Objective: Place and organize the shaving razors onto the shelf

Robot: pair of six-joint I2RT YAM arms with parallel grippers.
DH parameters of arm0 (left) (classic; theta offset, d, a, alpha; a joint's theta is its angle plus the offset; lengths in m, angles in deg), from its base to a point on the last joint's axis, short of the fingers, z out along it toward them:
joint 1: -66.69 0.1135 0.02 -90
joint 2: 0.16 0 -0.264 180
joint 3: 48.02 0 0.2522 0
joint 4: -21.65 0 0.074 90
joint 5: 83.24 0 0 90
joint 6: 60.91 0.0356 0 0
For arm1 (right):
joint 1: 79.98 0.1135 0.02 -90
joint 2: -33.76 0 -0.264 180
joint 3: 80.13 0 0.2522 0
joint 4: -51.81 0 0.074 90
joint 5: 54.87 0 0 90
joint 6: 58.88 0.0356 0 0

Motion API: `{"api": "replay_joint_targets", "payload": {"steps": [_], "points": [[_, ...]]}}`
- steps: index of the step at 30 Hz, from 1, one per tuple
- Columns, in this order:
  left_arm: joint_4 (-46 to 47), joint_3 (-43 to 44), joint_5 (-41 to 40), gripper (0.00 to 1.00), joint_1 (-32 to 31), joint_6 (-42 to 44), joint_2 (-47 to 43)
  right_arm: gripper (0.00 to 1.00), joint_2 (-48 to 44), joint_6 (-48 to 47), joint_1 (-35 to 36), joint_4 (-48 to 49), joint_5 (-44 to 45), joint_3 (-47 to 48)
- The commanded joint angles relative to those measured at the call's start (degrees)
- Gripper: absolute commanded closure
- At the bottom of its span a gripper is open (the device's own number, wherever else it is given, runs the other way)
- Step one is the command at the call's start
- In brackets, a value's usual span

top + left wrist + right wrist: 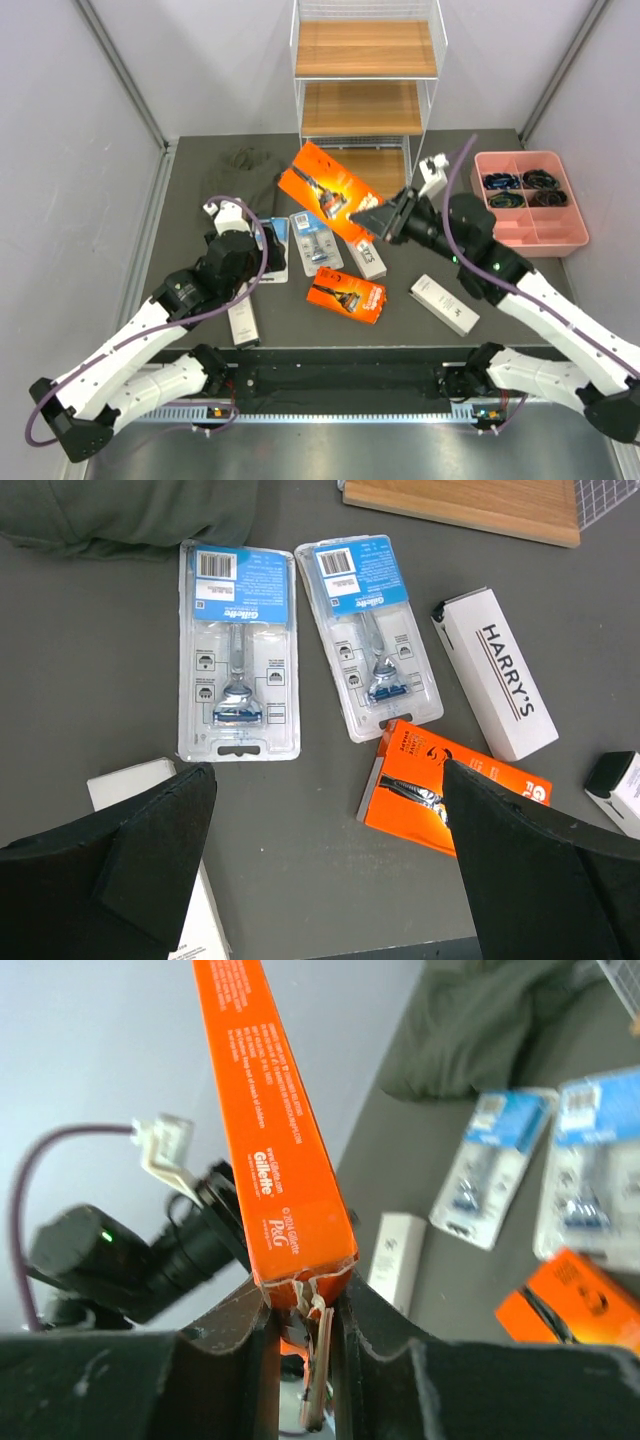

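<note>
My right gripper (372, 218) is shut on the lower end of a large flat orange razor box (325, 188), holding it tilted above the mat in front of the shelf (366, 62). In the right wrist view the fingers (240, 1335) pinch the box's torn end (270, 1140). My left gripper (325, 780) hangs open over bare mat, holding nothing. Ahead of it lie two blue blister packs (238, 650) (368, 635), a white Harry's box (497, 670) and a smaller orange box (440, 795). Two more white boxes (444, 303) (243, 320) lie near the front edge.
A pink compartmented tray (572, 232) holding dark items stands at the right. A dark green cloth (245, 170) is bunched at the back left of the mat. Grey walls close in on both sides.
</note>
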Motion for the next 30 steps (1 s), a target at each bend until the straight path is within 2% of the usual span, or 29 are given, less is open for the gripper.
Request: {"api": "replay_joint_targets", "payload": {"steps": [1, 5, 14, 21, 30], "points": [[-1.1, 5.3, 2.1, 0.01, 0.1, 1.9, 1.0, 1.00, 6.3, -2.2, -4.0, 3.9, -8.9, 12.9], [-2.2, 10.7, 4.0, 0.01, 0.1, 4.5, 6.2, 1.00, 14.9, -1.5, -6.3, 2.9, -12.2, 23.6], [-5.4, 25.7, 6.4, 0.01, 0.3, 9.6, 16.7, 1.00, 26.9, 1.8, -11.3, 0.9, -15.6, 41.8], [-5.2, 35.9, 6.9, 0.01, 0.7, 12.9, 23.0, 1.00, 33.2, 8.6, -15.9, 7.9, -14.1, 46.7], [-4.0, 42.4, 8.6, 0.01, 1.6, 14.5, 28.8, 1.00, 44.5, 14.5, -19.3, 8.8, -11.6, 58.6]]}}
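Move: The shelf's top board, where the right gripper's held orange Gillette box is headed, lies about 31 cm ahead of that hand, neither left nor right, and some 8 cm higher. The middle board is about 21 cm under the top one; the Harry's box lies about 12 cm ahead of the hand, 2 cm right and 32 cm down. From the empty left hand the top board is about 29 cm ahead, 18 cm right and 20 cm up. Keep the orange box pinched by its end and carry it with the right gripper up and forward, first climbing steeply, then mostly forward, about 19 cm out and 16 cm up, to just short of the top board, tipping the fingertips upward some 10 to 15 degrees. Bring the open left gripper up, right and forward towards the shelf too, turning slightly clockwise. ##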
